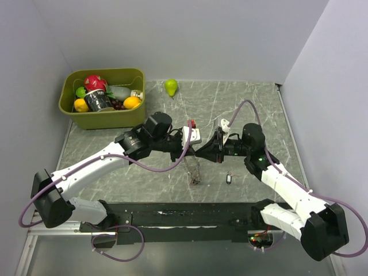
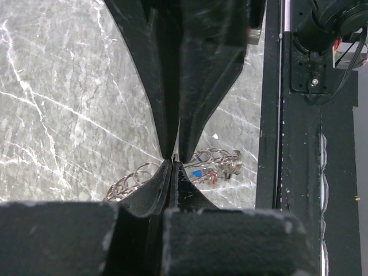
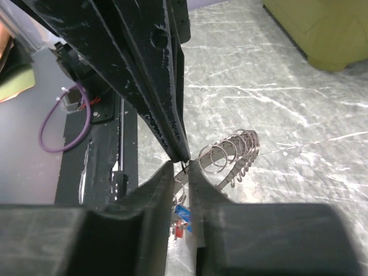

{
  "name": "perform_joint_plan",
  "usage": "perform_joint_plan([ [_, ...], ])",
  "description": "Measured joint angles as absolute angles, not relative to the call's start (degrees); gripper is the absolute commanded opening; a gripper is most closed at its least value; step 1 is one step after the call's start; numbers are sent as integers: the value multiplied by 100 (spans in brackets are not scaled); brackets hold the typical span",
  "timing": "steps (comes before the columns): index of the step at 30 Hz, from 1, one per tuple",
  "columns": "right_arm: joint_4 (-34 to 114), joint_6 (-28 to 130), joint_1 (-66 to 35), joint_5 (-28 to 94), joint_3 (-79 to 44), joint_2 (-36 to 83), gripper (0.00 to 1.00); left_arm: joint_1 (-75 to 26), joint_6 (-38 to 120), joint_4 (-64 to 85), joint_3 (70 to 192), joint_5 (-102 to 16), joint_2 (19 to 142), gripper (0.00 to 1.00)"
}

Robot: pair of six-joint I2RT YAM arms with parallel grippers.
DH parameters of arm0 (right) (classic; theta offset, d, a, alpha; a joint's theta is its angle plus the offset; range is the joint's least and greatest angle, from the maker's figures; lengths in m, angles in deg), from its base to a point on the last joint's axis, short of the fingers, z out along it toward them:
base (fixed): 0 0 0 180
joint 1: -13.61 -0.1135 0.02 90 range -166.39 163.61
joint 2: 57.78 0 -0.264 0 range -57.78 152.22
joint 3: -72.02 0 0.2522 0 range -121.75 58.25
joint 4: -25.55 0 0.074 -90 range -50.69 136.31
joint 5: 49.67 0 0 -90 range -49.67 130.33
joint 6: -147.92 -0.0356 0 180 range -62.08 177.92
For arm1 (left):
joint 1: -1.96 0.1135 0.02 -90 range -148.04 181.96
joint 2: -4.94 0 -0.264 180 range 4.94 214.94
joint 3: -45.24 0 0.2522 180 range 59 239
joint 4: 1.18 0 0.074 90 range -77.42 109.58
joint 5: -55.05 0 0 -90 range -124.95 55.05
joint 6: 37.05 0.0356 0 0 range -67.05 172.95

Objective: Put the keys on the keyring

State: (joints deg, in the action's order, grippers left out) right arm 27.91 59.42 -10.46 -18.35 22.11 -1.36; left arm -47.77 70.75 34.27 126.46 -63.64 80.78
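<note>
The keyring hangs tilted under the two gripper tips, its lower end well above the table. It is a grey metal band carrying several small wire rings. Keys with a blue tag and a red tag dangle from it. My left gripper is shut on the ring's band. My right gripper meets it tip to tip, its fingers a narrow gap apart with the band running between them. One key with a dark tag lies loose on the table.
A green bin of toy fruit and a can stands at the back left. A green pear lies near the back wall. The black base strip runs along the near edge.
</note>
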Motion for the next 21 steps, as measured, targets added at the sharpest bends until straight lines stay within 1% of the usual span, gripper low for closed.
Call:
perform_joint_plan([
  [7, 2756, 5881, -1046, -1935, 2211, 92, 17, -4779, 7075, 3427, 12618, -6361, 8078, 1],
  [9, 2756, 5883, -1046, -1935, 2211, 92, 15, -4779, 7073, 3408, 12609, -6361, 8078, 1],
  [10, 2754, 5883, -1046, -1942, 2211, 92, 5, -4779, 7075, 3399, 12609, -6361, 8078, 1],
  [11, 2747, 5881, -1046, -1951, 2211, 96, 0, -4779, 7073, 3390, 12607, -6361, 8078, 1],
  [20, 2682, 5833, -1037, -2086, 2211, 212, 0, -4773, 7066, 3320, 12533, -6351, 8062, 1],
  [21, 2680, 5833, -1040, -2082, 2211, 212, 0, -4773, 7062, 3281, 12502, -6351, 8047, 3],
])
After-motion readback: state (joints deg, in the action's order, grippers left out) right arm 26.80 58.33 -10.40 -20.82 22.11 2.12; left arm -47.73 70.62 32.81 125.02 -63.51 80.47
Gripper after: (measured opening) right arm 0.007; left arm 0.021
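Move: The keyring hangs on edge from the left hand's shut fingers, its middle about 1 cm back from and 5 cm below that hand. From the right hand the ring's middle lies about 1 cm back, 1 cm left and 5 cm below. From the right hand, the blue and red keys already on the ring hang some 3 cm back, level sideways and 8 cm below, and the black key on the table is roughly 7 cm back, 12 cm right and 22 cm below. The keyring's upper edge is held still by the left hand, which stays put with its grip kept, while the right hand settles about 1 cm down onto it, right beside the left fingertips. On the way the right fingers close from about a quarter open to fully shut, pinching the thin metal there, the hand barely tilting. ##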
